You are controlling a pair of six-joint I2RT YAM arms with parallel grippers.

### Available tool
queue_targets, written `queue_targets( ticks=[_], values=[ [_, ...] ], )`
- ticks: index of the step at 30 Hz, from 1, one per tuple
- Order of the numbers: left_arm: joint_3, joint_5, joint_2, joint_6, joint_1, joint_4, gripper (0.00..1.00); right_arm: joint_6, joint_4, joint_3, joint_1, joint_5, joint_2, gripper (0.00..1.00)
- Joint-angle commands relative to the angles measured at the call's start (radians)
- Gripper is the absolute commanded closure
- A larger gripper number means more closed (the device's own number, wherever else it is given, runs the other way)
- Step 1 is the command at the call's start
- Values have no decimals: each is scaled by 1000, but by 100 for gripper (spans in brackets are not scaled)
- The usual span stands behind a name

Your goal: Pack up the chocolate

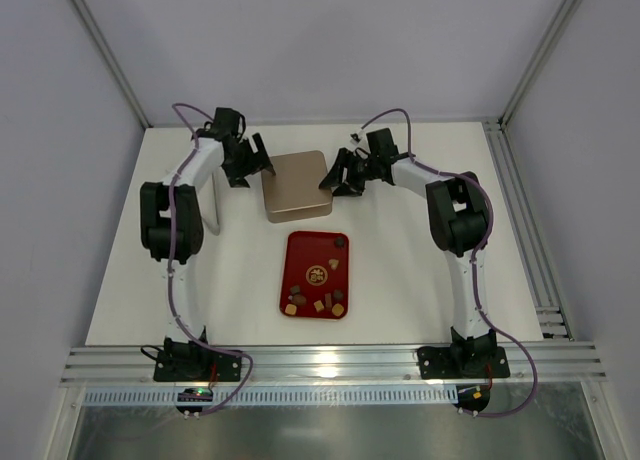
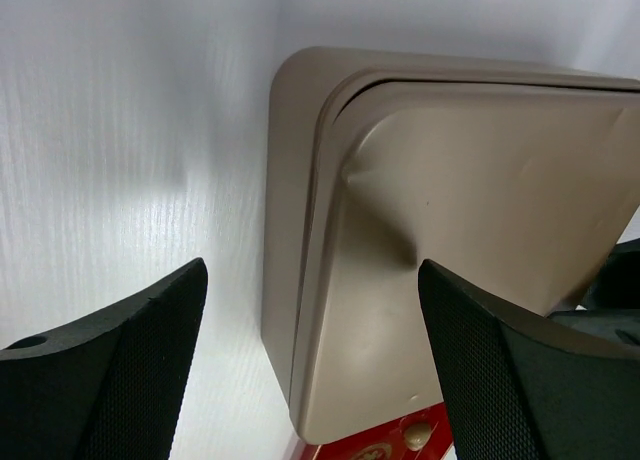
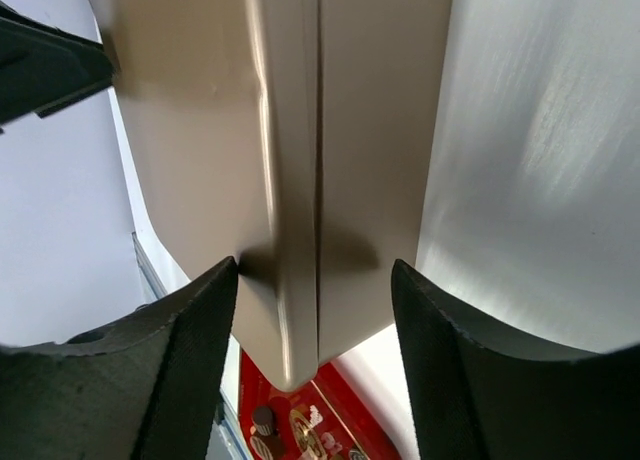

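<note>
Several small brown and tan chocolate pieces point(image 1: 337, 298) lie loose on the red tray point(image 1: 300, 255) in the middle of the table. Behind it stands the square golden tin point(image 1: 297, 185) with its lid on. My left gripper point(image 1: 250, 168) hangs open at the tin's left edge. In the left wrist view its gripper point(image 2: 312, 270) is spread wide over the tin point(image 2: 450, 220), touching nothing. My right gripper point(image 1: 340, 183) is at the tin's right edge. In the right wrist view this gripper point(image 3: 315, 265) straddles that edge of the tin point(image 3: 350, 130), open, one finger point(image 3: 195, 320) against the lid. Several chocolates show below.
A pale flat panel point(image 1: 213, 195) stands beside the left arm, left of the tin. White walls close the table at the back and sides. A metal rail point(image 1: 530, 240) runs along the right side. The arm bases sit at the near edge.
</note>
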Motion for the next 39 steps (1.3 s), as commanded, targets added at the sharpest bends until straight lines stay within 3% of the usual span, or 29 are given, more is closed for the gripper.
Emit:
queue_targets(
  ticks=[1, 18, 27, 39],
  values=[
    [92, -50, 37, 4, 5, -40, 16, -50, -42, -4, 7, 29, -24, 35],
    [243, -92, 215, 27, 5, -163, 16, -30, -74, 155, 1, -2, 55, 20],
    [269, -100, 272, 54, 5, -214, 15, 51, -10, 221, -2, -27, 118, 16],
    [261, -110, 325, 93, 5, -273, 19, 184, 39, 356, -11, 87, 204, 15]
  ],
)
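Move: The box's lid has its middle about 9 cm to the right of my left hand and 2 cm nearer me. From my right hand it is roughly 8 cm left and 2 cm ahead; its top is close to finger height for both hands. The red tray lies some 27 cm back and 14 cm right of my left hand. The white utensil is about 11 cm left and 7 cm back from that hand. With my left hand's inner finger still pressing down on the lid, I run forward about 4 cm along its left side to the far left corner, easing off in speed and sinking slightly at the end. My right hand first spreads its fingers wider, then follows its own side of the box forward about 6 cm towards the far right corner, one finger over the lid and the other outside the wall. ##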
